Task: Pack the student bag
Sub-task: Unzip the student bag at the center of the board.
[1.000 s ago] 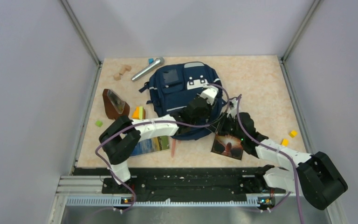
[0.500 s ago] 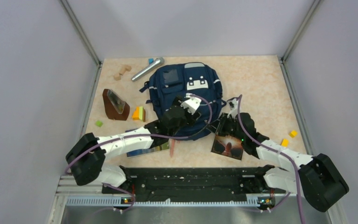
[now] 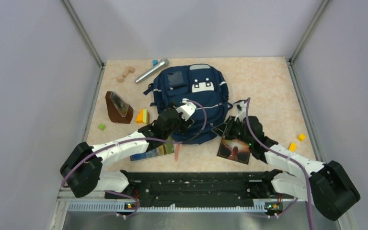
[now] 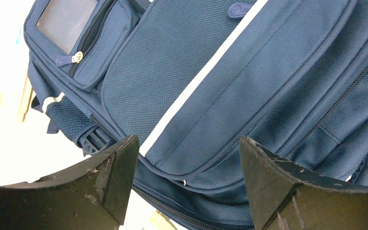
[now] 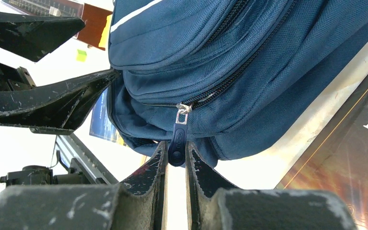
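Note:
The student bag point(image 3: 191, 88) is a navy backpack with light stripes, lying flat mid-table. My left gripper point(image 3: 186, 120) hovers open over its near left part; in the left wrist view the wide-apart fingers point(image 4: 120, 172) frame the bag's fabric point(image 4: 220, 96) and hold nothing. My right gripper point(image 3: 222, 127) is at the bag's near right edge. In the right wrist view it point(image 5: 176, 148) is shut on the dark zipper pull point(image 5: 177, 139) of a closed zipper on the bag point(image 5: 249, 52). The left fingers point(image 5: 52, 100) show at the left of that view.
A dark book point(image 3: 234, 146) lies under the right arm. A blue book point(image 3: 151, 151) and a red pencil point(image 3: 177, 152) lie near the left arm. A brown wedge point(image 3: 118, 107), coloured blocks point(image 3: 143, 116), a microphone point(image 3: 151, 70) and wooden blocks point(image 3: 125, 73) stand left; yellow blocks point(image 3: 297, 140) right.
My left gripper has opened and drawn back left and toward the near edge of the bag. The right gripper has stayed put on the zipper pull.

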You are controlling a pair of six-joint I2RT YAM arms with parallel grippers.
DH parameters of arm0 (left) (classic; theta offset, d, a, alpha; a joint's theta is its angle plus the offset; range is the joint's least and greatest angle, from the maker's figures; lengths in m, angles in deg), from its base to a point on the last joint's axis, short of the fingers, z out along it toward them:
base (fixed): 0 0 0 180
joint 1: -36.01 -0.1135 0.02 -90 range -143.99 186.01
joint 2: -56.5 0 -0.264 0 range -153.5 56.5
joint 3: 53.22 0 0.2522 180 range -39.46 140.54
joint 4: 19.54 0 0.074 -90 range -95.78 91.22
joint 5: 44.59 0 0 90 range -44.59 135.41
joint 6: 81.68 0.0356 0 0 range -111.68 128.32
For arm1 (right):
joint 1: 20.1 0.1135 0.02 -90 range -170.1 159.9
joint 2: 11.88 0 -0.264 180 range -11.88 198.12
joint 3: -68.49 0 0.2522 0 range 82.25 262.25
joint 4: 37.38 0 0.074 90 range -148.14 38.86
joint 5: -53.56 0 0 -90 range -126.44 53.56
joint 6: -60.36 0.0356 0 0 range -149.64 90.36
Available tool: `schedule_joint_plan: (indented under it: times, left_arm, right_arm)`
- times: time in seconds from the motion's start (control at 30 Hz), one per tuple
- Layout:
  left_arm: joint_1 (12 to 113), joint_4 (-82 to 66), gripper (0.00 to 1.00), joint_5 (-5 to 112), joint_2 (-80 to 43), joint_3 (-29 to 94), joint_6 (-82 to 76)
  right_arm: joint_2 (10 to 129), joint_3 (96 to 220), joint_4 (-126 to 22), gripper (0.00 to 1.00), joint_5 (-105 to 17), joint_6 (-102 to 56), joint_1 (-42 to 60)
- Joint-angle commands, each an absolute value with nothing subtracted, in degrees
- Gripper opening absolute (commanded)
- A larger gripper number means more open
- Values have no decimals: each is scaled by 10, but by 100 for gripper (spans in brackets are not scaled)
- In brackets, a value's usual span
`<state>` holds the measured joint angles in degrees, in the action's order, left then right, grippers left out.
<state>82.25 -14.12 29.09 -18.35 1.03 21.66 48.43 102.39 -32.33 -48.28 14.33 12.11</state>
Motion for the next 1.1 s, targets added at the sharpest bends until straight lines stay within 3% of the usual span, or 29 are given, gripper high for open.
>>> schedule_joint_plan:
  times: [0.0, 0.2, 0.47, 0.53, 0.63, 0.83, 1.07]
  left_arm:
    - [819, -140, 81, 320, -173, 9, 235]
    - [815, -136, 81, 353, -181, 6, 231]
    - [815, -148, 77, 291, -235, 19, 234]
    - [815, -139, 67, 278, -246, 31, 228]
    - [815, -135, 40, 265, -256, 43, 225]
    - [815, -145, 2, 280, -252, 47, 226]
    - [815, -146, 0, 333, -228, 54, 219]
  right_arm:
    - [467, 1026, -313, 0, -489, 137, 128]
    - [469, 1027, -315, 0, -488, 137, 128]
    - [469, 1028, -312, 0, -489, 136, 128]
    - [469, 1027, -313, 0, -489, 135, 128]
    - [468, 1029, -317, 0, -487, 134, 128]
    - [468, 1032, -326, 0, -478, 128, 128]
    - [461, 1055, -360, 0, -459, 106, 128]
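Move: My open left hand hovers above the bag's front; the cloth fold I go for is right beneath, about 5 cm down, neither ahead nor to a side. The white stripe's middle is some 3 cm farther ahead and 6 cm to the right, 5 cm below. The zipper pull, already pinched in my right hand, is about 7 cm back, 15 cm right and 3 cm lower. From my right hand the fold lies roughly 6 cm ahead, 15 cm left, 2 cm lower. I lower my left hand almost straight down, about 4 cm, onto the bag's front fold just behind the white stripe, tipping the wrist slightly. As it gets there I bring the wide-open fingers nearly shut, pinching the cloth. My right hand stays in place and keeps its hold on the zipper pull. ##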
